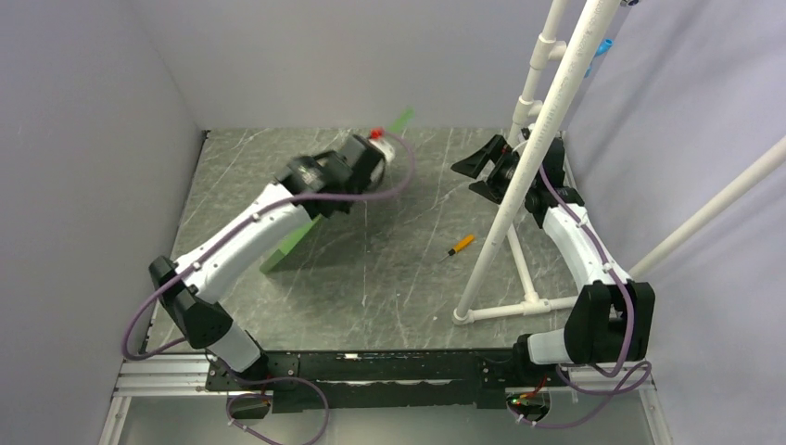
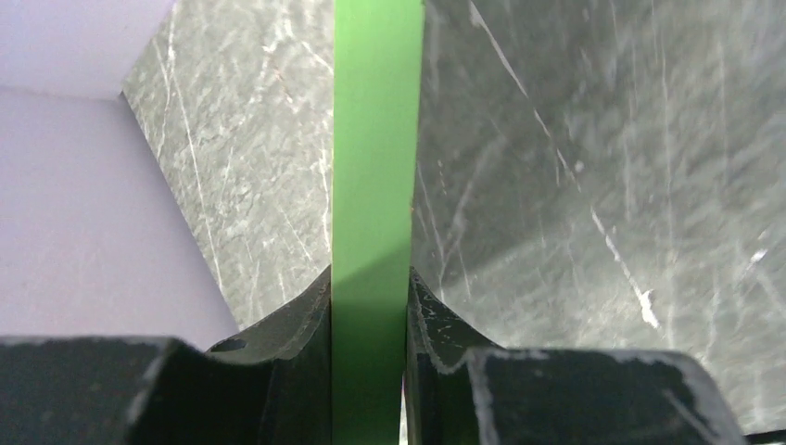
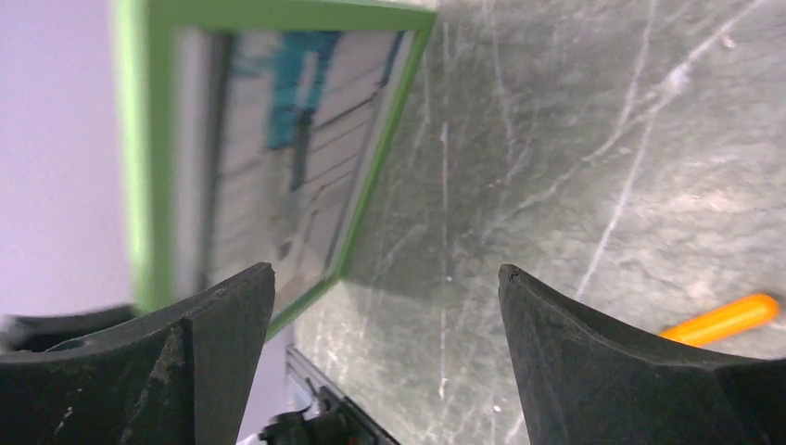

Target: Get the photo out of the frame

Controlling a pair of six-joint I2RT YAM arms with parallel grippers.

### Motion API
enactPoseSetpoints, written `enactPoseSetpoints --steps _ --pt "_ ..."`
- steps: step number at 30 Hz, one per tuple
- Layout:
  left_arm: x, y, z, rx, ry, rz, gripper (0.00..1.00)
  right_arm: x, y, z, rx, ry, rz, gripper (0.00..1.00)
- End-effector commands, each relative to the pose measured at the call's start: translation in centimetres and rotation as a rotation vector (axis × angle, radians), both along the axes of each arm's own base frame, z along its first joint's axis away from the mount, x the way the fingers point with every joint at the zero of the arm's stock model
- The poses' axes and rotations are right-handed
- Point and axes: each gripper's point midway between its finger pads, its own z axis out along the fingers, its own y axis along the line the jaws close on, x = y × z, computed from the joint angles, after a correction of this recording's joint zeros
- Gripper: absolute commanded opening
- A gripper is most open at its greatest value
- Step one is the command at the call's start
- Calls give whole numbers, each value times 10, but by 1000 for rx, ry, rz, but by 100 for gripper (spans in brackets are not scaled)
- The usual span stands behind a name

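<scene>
The green frame (image 1: 289, 248) stands on its edge on the grey table, running from the near left to the far middle. My left gripper (image 1: 366, 158) is shut on its upper rim. In the left wrist view the green rim (image 2: 375, 139) passes straight between the two fingers of the left gripper (image 2: 369, 287), touching both. My right gripper (image 1: 471, 176) hangs open to the right of the frame, apart from it. In the right wrist view the frame (image 3: 148, 148) shows its front with the photo (image 3: 287, 158) inside: pale stripes and teal patches. Nothing lies between the right gripper's (image 3: 387, 273) fingers.
An orange screwdriver (image 1: 461, 245) lies on the table right of centre, also seen as the orange handle (image 3: 723, 320) in the right wrist view. A white pipe stand (image 1: 519, 185) rises at the right, just in front of the right arm. Grey walls close in left and back.
</scene>
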Motion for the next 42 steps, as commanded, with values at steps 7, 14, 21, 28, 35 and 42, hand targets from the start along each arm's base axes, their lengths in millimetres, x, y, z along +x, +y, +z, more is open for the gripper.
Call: enactPoseSetpoints --steps 7,14,21,28,35,42 --pt "39 28 101 -438 -35 192 0 -20 -14 -28 -148 46 -7 88" --pt "49 49 87 -663 9 243 0 -25 -18 -31 -182 38 -15 88" --pt "52 78 65 -815 10 336 0 -31 -18 -53 -189 72 -6 88" --pt "48 87 56 -1024 64 332 0 -32 -13 -67 -203 96 12 88" --pt "54 99 46 -1230 131 322 0 -33 -12 -76 -213 115 15 88" --pt "64 140 29 -1227 122 411 0 -35 -9 -87 -219 142 23 87"
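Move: The photo frame is already pinched by its green edge in the left hand; its middle hangs about 12 cm below that hand and 5 cm ahead. The orange screwdriver lies on the table some 26 cm right of the left hand, 1 cm ahead and 25 cm below. From the open right hand, the frame's middle is roughly 24 cm left, 3 cm back and 10 cm lower. Left hand carries the pinched frame about 14 cm left, rolling its left side down some 70 degrees; right sinks. ##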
